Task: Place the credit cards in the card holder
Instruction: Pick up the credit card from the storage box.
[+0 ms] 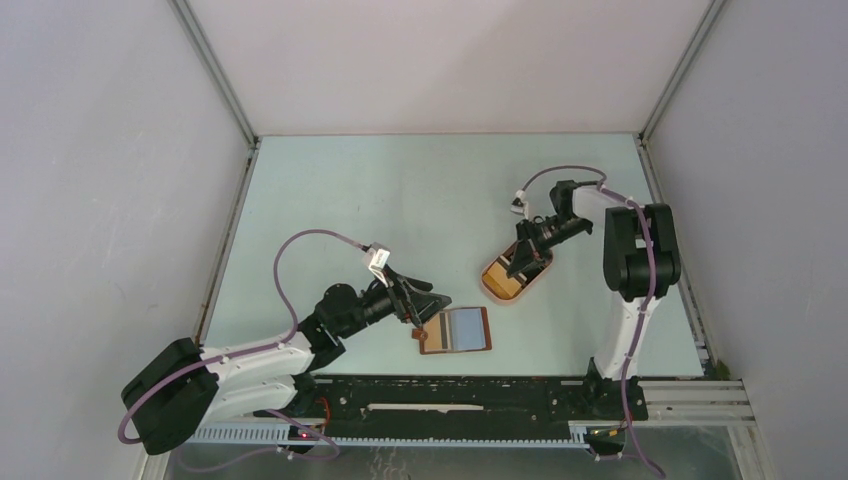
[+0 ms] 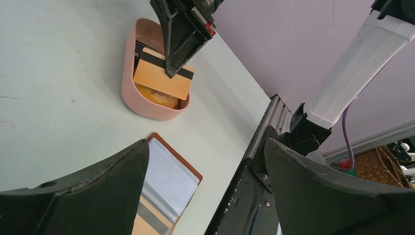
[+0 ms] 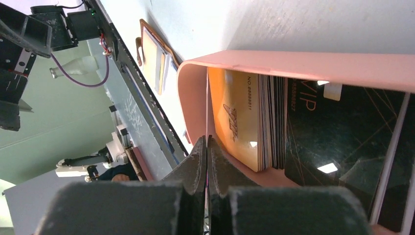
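Observation:
The card holder [image 1: 455, 331] lies open on the table near the front, reddish-brown with clear sleeves [image 2: 169, 181]. My left gripper [image 1: 425, 305] hovers open high up near its back left corner, nothing between its fingers [image 2: 205, 147]. A pink oval tray [image 1: 516, 272] holds a stack of credit cards [image 3: 240, 117], including a black one [image 3: 342, 127]. My right gripper [image 1: 522, 262] reaches into the tray and is shut on a yellow-orange card with a black stripe [image 2: 164, 74], tilted up over the stack. In the right wrist view that card shows edge-on as a thin line [image 3: 207, 112] between the pressed jaws [image 3: 206, 139].
The tray's pink wall [image 3: 293, 63] curves round the cards and the held card. A black rail [image 1: 460, 395] runs along the table's front edge, just below the card holder. Grey walls close in the table on three sides.

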### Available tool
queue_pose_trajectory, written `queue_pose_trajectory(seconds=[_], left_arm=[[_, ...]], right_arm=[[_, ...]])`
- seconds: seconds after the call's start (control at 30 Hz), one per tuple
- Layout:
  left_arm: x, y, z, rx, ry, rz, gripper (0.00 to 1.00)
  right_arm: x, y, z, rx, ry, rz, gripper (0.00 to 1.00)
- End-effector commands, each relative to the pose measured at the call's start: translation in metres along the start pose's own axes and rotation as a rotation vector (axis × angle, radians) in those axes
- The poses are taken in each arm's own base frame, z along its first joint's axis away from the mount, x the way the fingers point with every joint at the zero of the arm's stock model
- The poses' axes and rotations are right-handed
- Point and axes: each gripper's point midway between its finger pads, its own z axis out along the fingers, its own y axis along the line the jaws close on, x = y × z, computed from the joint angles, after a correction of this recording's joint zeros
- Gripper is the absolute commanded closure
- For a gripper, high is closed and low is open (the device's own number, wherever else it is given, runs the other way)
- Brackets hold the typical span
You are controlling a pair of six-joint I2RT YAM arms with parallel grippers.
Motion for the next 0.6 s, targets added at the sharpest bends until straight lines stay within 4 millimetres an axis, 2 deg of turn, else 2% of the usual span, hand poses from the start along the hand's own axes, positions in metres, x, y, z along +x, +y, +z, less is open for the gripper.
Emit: queue_pose_trajectory(seconds=[0.0,0.13,0.3,0.43,0.57], left_arm=[[-0.001,-0.003,-0.003,0.025,-0.013,-0.005,0.08],[-0.001,-0.007,-0.005,0.043,-0.01,0.005,0.09],[-0.005,-0.024,-0.009,0.125,-0.013,0.035,0.09],[-0.008,-0.041,-0.017,0.228,-0.038,0.109,0.1],[-0.009,-0.057,-0.029,0.311,-0.084,0.253,0.1]], right_arm=[[-0.013,0.024,-0.025,-0.013,-0.075,-0.11,1.0],[-0.012,0.044,-0.039,-0.054,-0.117,-0.201,1.0],[-0.005,0.091,-0.055,-0.129,-0.176,-0.448,1.0],[0.012,0.127,-0.057,-0.162,-0.235,-0.785,1.0],[0.041,0.154,-0.049,-0.109,-0.258,-1.322,1.0]])
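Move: The right hand already grips a gold credit card at the storage box, whose middle is straight below by about 4 cm. From this hand the open card holder lies some 11 cm back, 11 cm to the left and 6 cm below. From the empty, open left hand the card holder lies about 3 cm back, 4 cm to the right and 16 cm below. Still pinching the card, the right hand lifts about 12 cm, then back too, wrist rolling; left eases back-and-up. ##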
